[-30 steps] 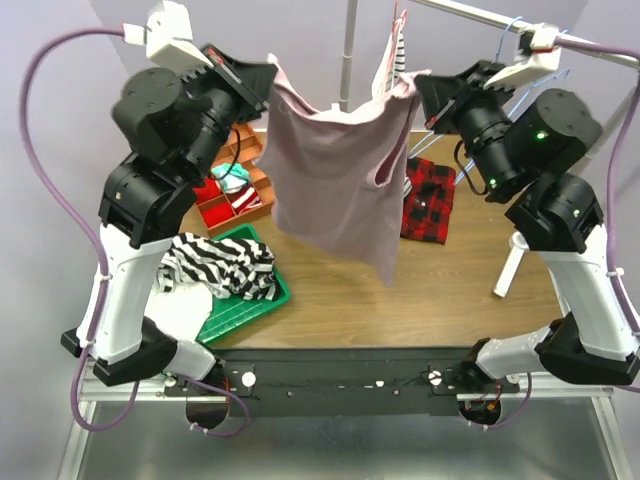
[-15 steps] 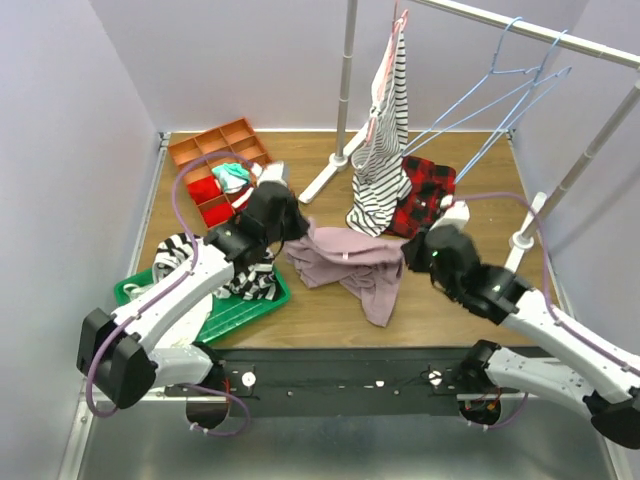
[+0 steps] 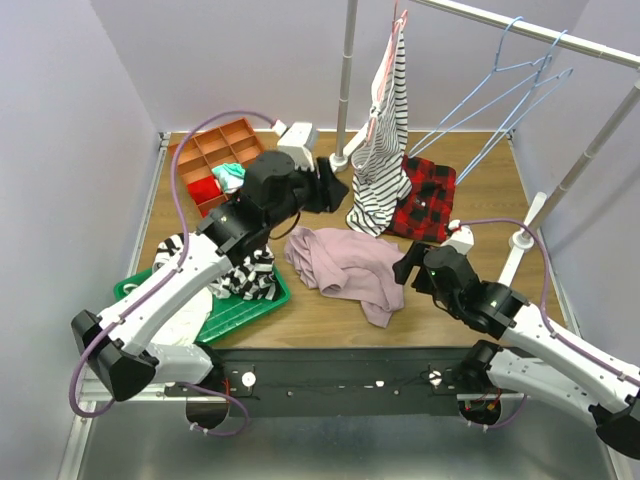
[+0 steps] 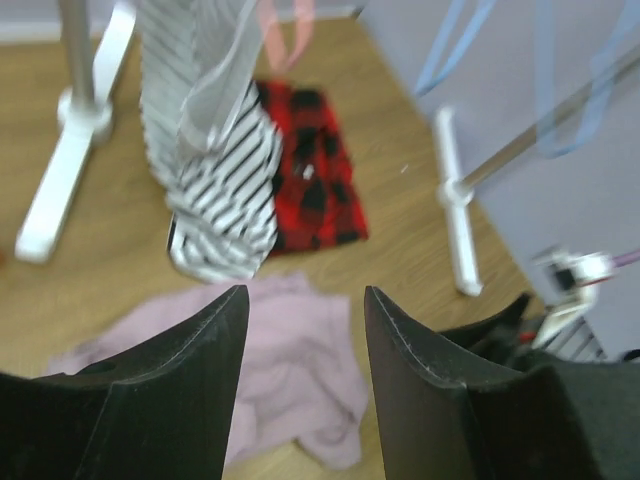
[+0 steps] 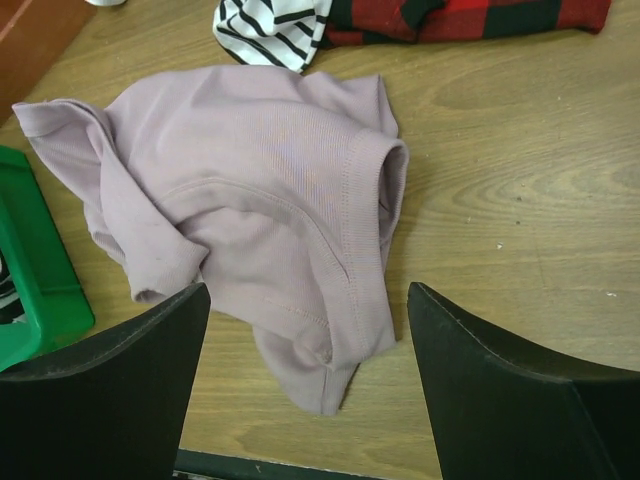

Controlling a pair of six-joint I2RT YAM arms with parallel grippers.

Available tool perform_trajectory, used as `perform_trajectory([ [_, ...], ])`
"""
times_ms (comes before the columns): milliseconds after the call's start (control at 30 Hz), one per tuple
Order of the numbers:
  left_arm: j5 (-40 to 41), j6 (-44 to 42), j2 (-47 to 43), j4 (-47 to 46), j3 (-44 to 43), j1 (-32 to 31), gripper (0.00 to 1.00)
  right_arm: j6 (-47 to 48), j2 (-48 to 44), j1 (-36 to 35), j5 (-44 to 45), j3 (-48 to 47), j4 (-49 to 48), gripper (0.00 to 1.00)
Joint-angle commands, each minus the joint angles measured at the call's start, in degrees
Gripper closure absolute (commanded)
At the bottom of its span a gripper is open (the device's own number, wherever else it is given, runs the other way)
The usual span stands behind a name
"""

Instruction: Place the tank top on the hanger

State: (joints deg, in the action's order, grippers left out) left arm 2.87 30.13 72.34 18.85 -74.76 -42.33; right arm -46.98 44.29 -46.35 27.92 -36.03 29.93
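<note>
The dusty-pink tank top (image 3: 345, 265) lies crumpled on the wooden table between the two arms. My left gripper (image 3: 325, 190) is open and empty, raised behind the tank top and near the rack's foot. In the left wrist view the tank top (image 4: 290, 360) shows below the open left gripper (image 4: 305, 292). My right gripper (image 3: 408, 265) is open and empty, low at the tank top's right edge. In the right wrist view the tank top (image 5: 260, 210) lies just ahead of that gripper (image 5: 307, 290). Light-blue hangers (image 3: 515, 70) hang empty on the rail at the back right.
A striped shirt (image 3: 385, 130) hangs on a pinkish hanger at the rack pole (image 3: 346, 80). A red-and-black plaid garment (image 3: 428, 200) lies beside it. A green tray (image 3: 240, 312) with a striped garment sits at the left, an orange divided box (image 3: 215, 150) behind it.
The tank top, held up between both grippers, came down onto the table. Both grippers have let go of it, and the left one has lifted away toward the back.
</note>
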Motion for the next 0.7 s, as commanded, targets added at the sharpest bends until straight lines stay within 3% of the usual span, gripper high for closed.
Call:
perform_trajectory([
  [0,0.2,-11.7,6.0,0.7,-13.1,-2.8,0.41,-2.3,2.1,-0.2,2.3,1.5,-1.6,0.12],
  [133,-1.6,-19.7,15.2,-0.4,-26.1,-4.6,0.43,-1.8,1.9,-0.1,2.5,1.9,-2.2,0.12],
  [300,-2.8,-28.7,22.7,-3.9,-34.5,-4.8,0.44,-1.1,1.7,-0.2,1.3,2.5,-3.1,0.12],
  [667,-10.9,-30.5,38.8,-4.2,-53.3,-5.2,0.44,-1.0,0.5,-0.1,-1.1,5.9,-5.7,0.13],
])
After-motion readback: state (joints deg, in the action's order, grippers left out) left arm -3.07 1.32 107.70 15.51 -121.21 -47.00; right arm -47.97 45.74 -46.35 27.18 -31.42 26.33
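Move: The near blue hanger's middle is roughly 17 cm ahead of the left hand, 25 cm to its right and 7 cm above. The striped shirt hangs about 14 cm ahead and 9 cm right, its middle 8 cm lower; the tank top lies 4 cm back, 5 cm right and some 30 cm below. From the right hand that hanger is about 25 cm ahead, 12 cm right and 25 cm up. Open left hand sweeps about 15 cm right, up and forward towards the near hanger, tilting up; right sinks 3 cm. ##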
